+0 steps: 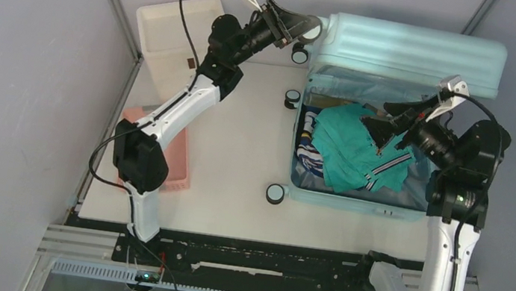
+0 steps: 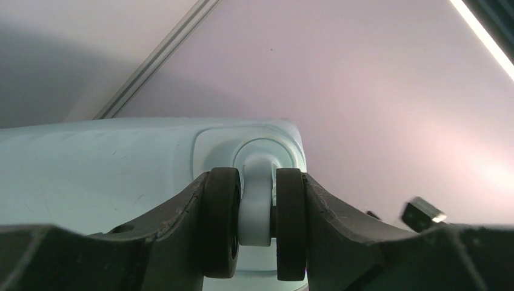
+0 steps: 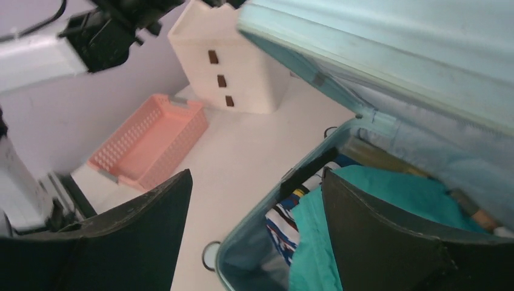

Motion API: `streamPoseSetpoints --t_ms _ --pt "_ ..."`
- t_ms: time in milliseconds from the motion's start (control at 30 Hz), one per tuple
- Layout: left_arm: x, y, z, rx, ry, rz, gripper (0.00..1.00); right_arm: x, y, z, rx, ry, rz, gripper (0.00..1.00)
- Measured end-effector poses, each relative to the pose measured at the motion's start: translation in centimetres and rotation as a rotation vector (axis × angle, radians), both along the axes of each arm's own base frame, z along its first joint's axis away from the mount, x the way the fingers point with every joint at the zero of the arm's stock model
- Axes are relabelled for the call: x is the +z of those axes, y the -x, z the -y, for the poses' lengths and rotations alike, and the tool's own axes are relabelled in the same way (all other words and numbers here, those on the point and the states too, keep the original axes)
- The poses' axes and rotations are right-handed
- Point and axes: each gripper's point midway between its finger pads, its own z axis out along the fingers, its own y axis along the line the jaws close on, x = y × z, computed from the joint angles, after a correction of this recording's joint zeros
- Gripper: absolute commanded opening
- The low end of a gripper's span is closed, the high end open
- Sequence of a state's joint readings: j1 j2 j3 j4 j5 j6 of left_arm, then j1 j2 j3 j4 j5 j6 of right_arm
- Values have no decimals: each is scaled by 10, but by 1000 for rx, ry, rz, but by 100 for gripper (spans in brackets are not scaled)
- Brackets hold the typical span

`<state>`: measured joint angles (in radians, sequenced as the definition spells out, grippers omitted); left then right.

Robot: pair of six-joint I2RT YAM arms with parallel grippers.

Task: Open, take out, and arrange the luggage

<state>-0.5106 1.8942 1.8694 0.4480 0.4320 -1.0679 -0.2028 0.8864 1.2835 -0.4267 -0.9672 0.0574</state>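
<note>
The pale blue luggage (image 1: 353, 202) lies open at the right of the table, its lid (image 1: 410, 53) raised at the back. Inside lie a teal shirt (image 1: 341, 145) and a blue-and-white striped garment (image 1: 305, 148). My left gripper (image 1: 302, 27) is shut on the lid's corner wheel (image 2: 254, 206), its fingers (image 2: 339, 224) pressing the two black discs from either side. My right gripper (image 1: 386, 125) hovers open over the teal shirt (image 3: 388, 194) with nothing between its fingers. The right wrist view looks past the luggage's left rim (image 3: 254, 233) to the striped garment (image 3: 285, 221).
A white three-drawer box (image 1: 172, 32) stands at the back left, beside my left arm. A pink plastic basket (image 1: 176, 157) sits at the table's left edge. Three other luggage wheels (image 1: 275, 193) stick out of the suitcase's left side. Grey walls close in on the sides and the back.
</note>
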Motion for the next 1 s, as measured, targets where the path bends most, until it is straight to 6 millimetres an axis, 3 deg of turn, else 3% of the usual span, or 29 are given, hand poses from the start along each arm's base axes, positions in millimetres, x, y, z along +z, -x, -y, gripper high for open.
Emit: streamPoseSetpoints --t_ms 100,267,467,733,800,967,1000 --pt "2 -5 -1 7 15 -8 0 -6 -25 7 -91 -162 -112 82" --pt "4 -10 -2 16 26 -11 0 11 -72 13 -166 -448 -230 78" --pt "3 -12 -3 20 31 -17 0 27 -98 10 -174 -689 -318 63" --pt "6 -19 -6 42 43 -21 0 32 -118 22 -231 -883 -402 8" --pt "5 -23 -5 51 44 -27 10 33 -123 25 -233 -933 -424 0" --pt "6 -31 -6 76 47 -42 63 43 -134 30 -213 -997 -438 0" --pt "5 -32 -6 85 47 -47 68 47 -138 31 -205 -999 -435 0"
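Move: The lid's near zipper edge hangs about 10 cm ahead of the open right hand, 3 cm to its right and 4 cm higher. In the suitcase under it, the green shirt lies some 8 cm ahead, 3 cm right and 32 cm below the right hand, with the striped garment 13 cm to the left of the shirt. The left hand already grips the lid's corner wheel; from this hand that zipper edge is about 8 cm back, 23 cm right and 3 cm lower. Forward and up to the lid's near edge goes the right hand, about 14 cm out and 4 cm up, drifting slightly right and rolling some 60 degrees so that its left side rises. Its fingers stay wide at first, then shut fully, pinching the zipper edge. The left hand keeps its grip on the wheel and eases it about 3 cm forward. ##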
